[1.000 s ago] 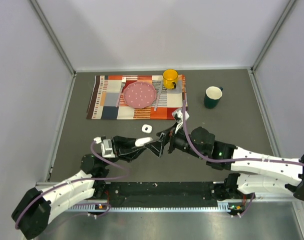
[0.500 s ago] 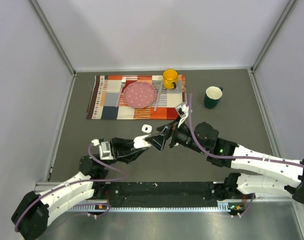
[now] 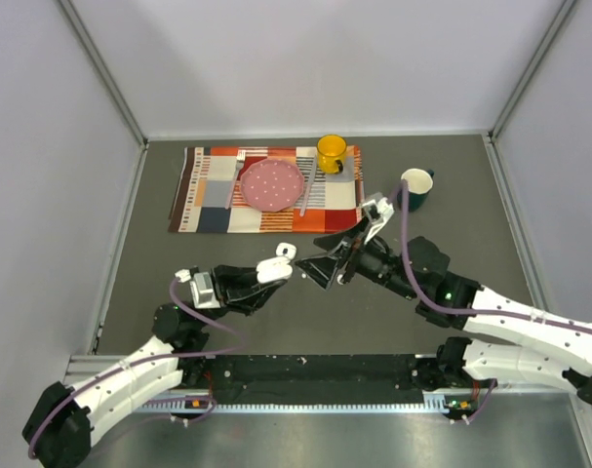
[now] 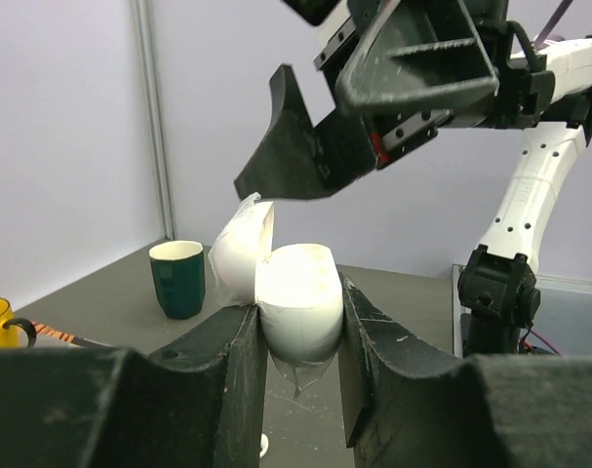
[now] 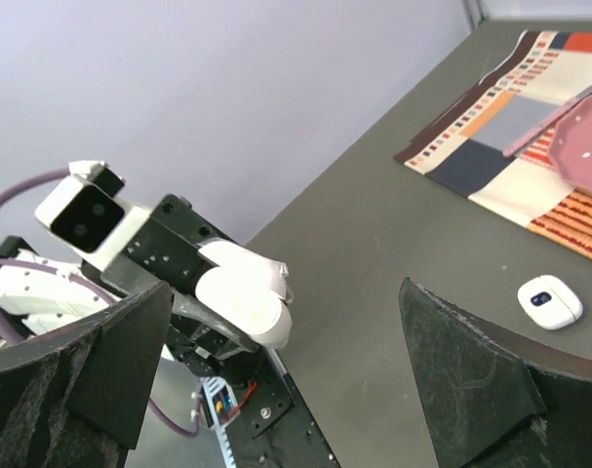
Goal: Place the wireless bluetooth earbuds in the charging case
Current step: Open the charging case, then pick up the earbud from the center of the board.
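My left gripper (image 3: 268,273) is shut on a white charging case (image 4: 297,297), held above the table with its lid (image 4: 243,250) hinged open. In the right wrist view the same case (image 5: 243,298) sits in the left fingers. My right gripper (image 3: 322,255) hovers just right of it, open and holding nothing; the left wrist view shows it (image 4: 374,107) above the case. A second white case (image 3: 285,251) lies on the table near the mat. The earbuds cannot be made out; a tiny white speck (image 4: 263,446) lies under the right fingers.
A patchwork placemat (image 3: 203,190) at the back carries a pink plate (image 3: 271,184), cutlery and a yellow mug (image 3: 332,152). A dark green cup (image 3: 414,189) stands at the back right. Grey walls enclose the table on three sides.
My right gripper has pulled back from the held case, moving right and farther away, still open. The left gripper kept its hold and stayed almost still.
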Controlling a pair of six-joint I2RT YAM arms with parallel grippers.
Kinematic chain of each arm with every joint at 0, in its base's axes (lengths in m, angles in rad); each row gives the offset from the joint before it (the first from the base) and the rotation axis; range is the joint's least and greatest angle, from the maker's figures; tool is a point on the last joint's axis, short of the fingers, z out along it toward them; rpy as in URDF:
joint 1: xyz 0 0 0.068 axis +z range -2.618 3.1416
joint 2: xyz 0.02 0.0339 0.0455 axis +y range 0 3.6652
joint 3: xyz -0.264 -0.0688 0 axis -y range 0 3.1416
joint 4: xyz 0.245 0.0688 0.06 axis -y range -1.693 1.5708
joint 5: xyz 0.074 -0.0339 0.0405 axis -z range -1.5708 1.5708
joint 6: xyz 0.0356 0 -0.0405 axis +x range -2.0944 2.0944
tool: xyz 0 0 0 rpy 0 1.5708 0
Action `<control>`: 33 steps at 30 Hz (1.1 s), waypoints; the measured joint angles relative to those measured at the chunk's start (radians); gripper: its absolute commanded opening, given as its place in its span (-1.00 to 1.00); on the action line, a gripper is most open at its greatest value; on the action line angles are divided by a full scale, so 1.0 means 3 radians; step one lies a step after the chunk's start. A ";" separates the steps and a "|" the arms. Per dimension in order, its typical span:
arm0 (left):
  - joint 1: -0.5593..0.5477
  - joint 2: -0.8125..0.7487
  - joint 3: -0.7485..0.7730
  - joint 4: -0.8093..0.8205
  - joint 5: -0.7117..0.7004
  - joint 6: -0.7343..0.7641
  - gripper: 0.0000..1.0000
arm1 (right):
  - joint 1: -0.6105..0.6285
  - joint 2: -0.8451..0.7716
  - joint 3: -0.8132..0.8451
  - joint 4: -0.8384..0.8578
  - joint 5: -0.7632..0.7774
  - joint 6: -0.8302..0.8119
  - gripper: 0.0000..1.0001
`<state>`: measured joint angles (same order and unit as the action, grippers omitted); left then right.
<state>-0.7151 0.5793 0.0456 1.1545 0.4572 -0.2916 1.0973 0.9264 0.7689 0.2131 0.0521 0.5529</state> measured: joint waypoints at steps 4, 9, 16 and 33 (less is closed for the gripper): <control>-0.0001 -0.0047 0.0000 -0.0085 -0.0050 0.0020 -1.00 | -0.0034 -0.0201 0.0010 -0.0144 0.0256 -0.0017 0.93; -0.0001 -0.0150 0.0000 -0.0178 -0.0111 0.0027 -1.00 | -0.0506 -0.0271 0.0010 -0.0809 0.0762 0.0223 0.81; -0.0001 -0.0361 0.0000 -0.0354 -0.0189 0.0079 -1.00 | -0.1485 -0.0289 -0.0725 -0.1223 0.0460 0.0856 0.47; -0.0001 -0.0506 0.0000 -0.0552 -0.0334 0.0161 -1.00 | -0.1058 0.0556 -0.0710 -0.1136 -0.0277 -0.0561 -0.04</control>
<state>-0.7155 0.4274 0.0456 0.9890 0.3569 -0.2432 0.7799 1.0931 0.5560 -0.1276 -0.0311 0.3847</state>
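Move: The earbud that the right hand goes for, the right one of the two on the table, lies about 12 cm ahead of it, 8 cm to its right and 30 cm below. The other earbud lies about 9 cm to the left of that earbud, the square case about 20 cm ahead and 7 cm left of the hand, both on the table. The open charging case is held about 9 cm to its left, 2 cm back. From the left hand the right earbud lies 14 cm ahead, 18 cm right, 27 cm down. Swing the right gripper away from the open charging case, forward and to the right, then drop it steeply towards the right earbud, some 23 cm lower overall, easing back to the left as it levels off. Tip the fingers down from level by about 40 degrees and half close them, touching nothing yet. Keep the charging case gripped in the left hand, drifting about 2 cm left and forward. ##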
